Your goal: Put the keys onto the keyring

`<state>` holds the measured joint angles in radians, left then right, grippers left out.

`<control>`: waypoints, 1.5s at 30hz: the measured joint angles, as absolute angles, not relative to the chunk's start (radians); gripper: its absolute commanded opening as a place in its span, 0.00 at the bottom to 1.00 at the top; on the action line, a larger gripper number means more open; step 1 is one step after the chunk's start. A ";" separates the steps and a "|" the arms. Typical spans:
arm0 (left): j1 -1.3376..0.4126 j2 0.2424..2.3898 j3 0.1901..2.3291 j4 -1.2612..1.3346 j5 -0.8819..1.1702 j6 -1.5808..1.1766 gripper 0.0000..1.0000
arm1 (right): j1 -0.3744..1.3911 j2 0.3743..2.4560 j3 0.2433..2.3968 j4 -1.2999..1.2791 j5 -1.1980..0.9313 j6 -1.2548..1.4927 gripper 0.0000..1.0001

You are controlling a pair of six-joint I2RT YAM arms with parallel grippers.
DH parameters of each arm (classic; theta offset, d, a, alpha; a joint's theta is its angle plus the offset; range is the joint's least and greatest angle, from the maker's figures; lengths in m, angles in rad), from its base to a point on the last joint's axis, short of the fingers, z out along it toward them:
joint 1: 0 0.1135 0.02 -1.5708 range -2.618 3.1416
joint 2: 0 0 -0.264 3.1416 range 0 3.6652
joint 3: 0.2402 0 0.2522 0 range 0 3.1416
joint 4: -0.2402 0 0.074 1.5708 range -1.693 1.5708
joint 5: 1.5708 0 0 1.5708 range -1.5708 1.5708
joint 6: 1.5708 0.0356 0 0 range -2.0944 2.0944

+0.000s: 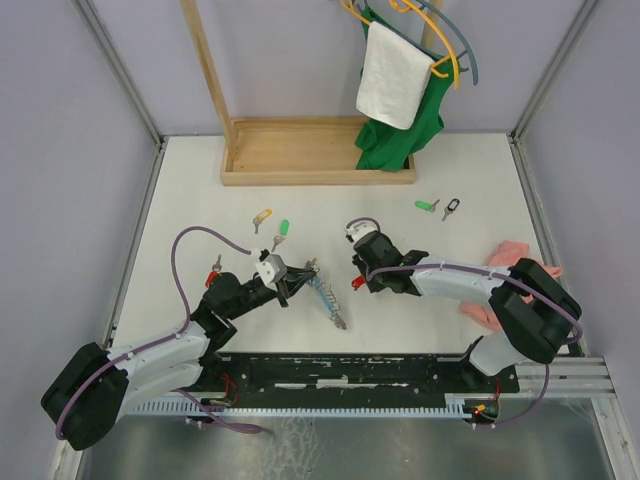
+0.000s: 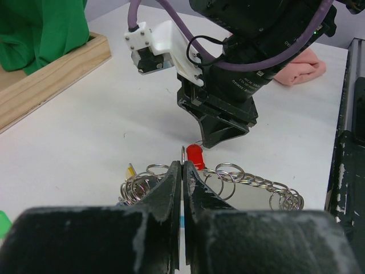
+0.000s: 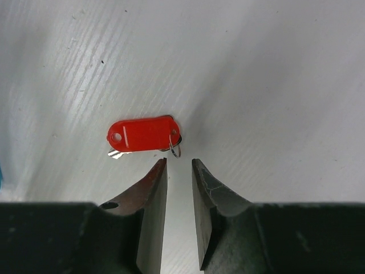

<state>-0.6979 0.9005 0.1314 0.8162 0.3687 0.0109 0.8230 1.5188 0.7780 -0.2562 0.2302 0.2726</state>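
The keyring (image 1: pixel 325 300) is held up above mid-table as a chain of grey metal rings (image 2: pixel 256 184). My left gripper (image 1: pixel 292 285) is shut on its upper end, and in the left wrist view a light-blue sliver shows between its closed jaws (image 2: pixel 182 166). A red-tagged key (image 3: pixel 142 134) lies flat on the table to the right of the keyring (image 1: pixel 357 284). My right gripper (image 3: pixel 178 162) stands open just short of its small ring, with nothing between the fingers. In the left wrist view that gripper (image 2: pixel 212 142) points down over the red tag (image 2: pixel 195 154).
Loose keys lie around: yellow tag (image 1: pixel 262 216), green tag (image 1: pixel 283 228), another green (image 1: pixel 427 205), black (image 1: pixel 452 208), red (image 1: pixel 215 264) by the left arm. A pink cloth (image 1: pixel 510 252) lies at the right, and a wooden rack base (image 1: pixel 318 150) with hanging cloths stands at the back.
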 measured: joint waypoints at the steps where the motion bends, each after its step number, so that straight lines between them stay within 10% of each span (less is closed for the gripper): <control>1: -0.698 0.900 0.131 0.816 0.371 0.015 0.03 | 0.823 1.519 0.772 -0.248 0.230 0.271 0.29; 45: -0.698 0.921 0.131 0.825 0.432 0.052 0.03 | 0.823 1.541 0.764 -0.189 0.245 0.213 0.01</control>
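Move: The red-tagged key's small wire ring lies about 1 cm ahead of the right hand and 1 cm below it, sideways level with it; the red tag's middle is about 2 cm left and 2 cm below. The held keyring hangs some 8 cm left, 9 cm back and 9 cm higher; a green-tagged key lies roughly 13 cm ahead and 18 cm left, on the table. From the left hand the wire ring is about 5 cm ahead, 11 cm right and 15 cm below. The red tag's wire ring is pinched by the right fingertips: the partly open right hand first eases about 1 cm forward and left, narrowing its fingers, then sinks some 1.5 cm to the ring, shuts them on it, and begins to rise by under 1 cm. The left hand keeps its hold on the keyring, shifting barely a centimetre. ##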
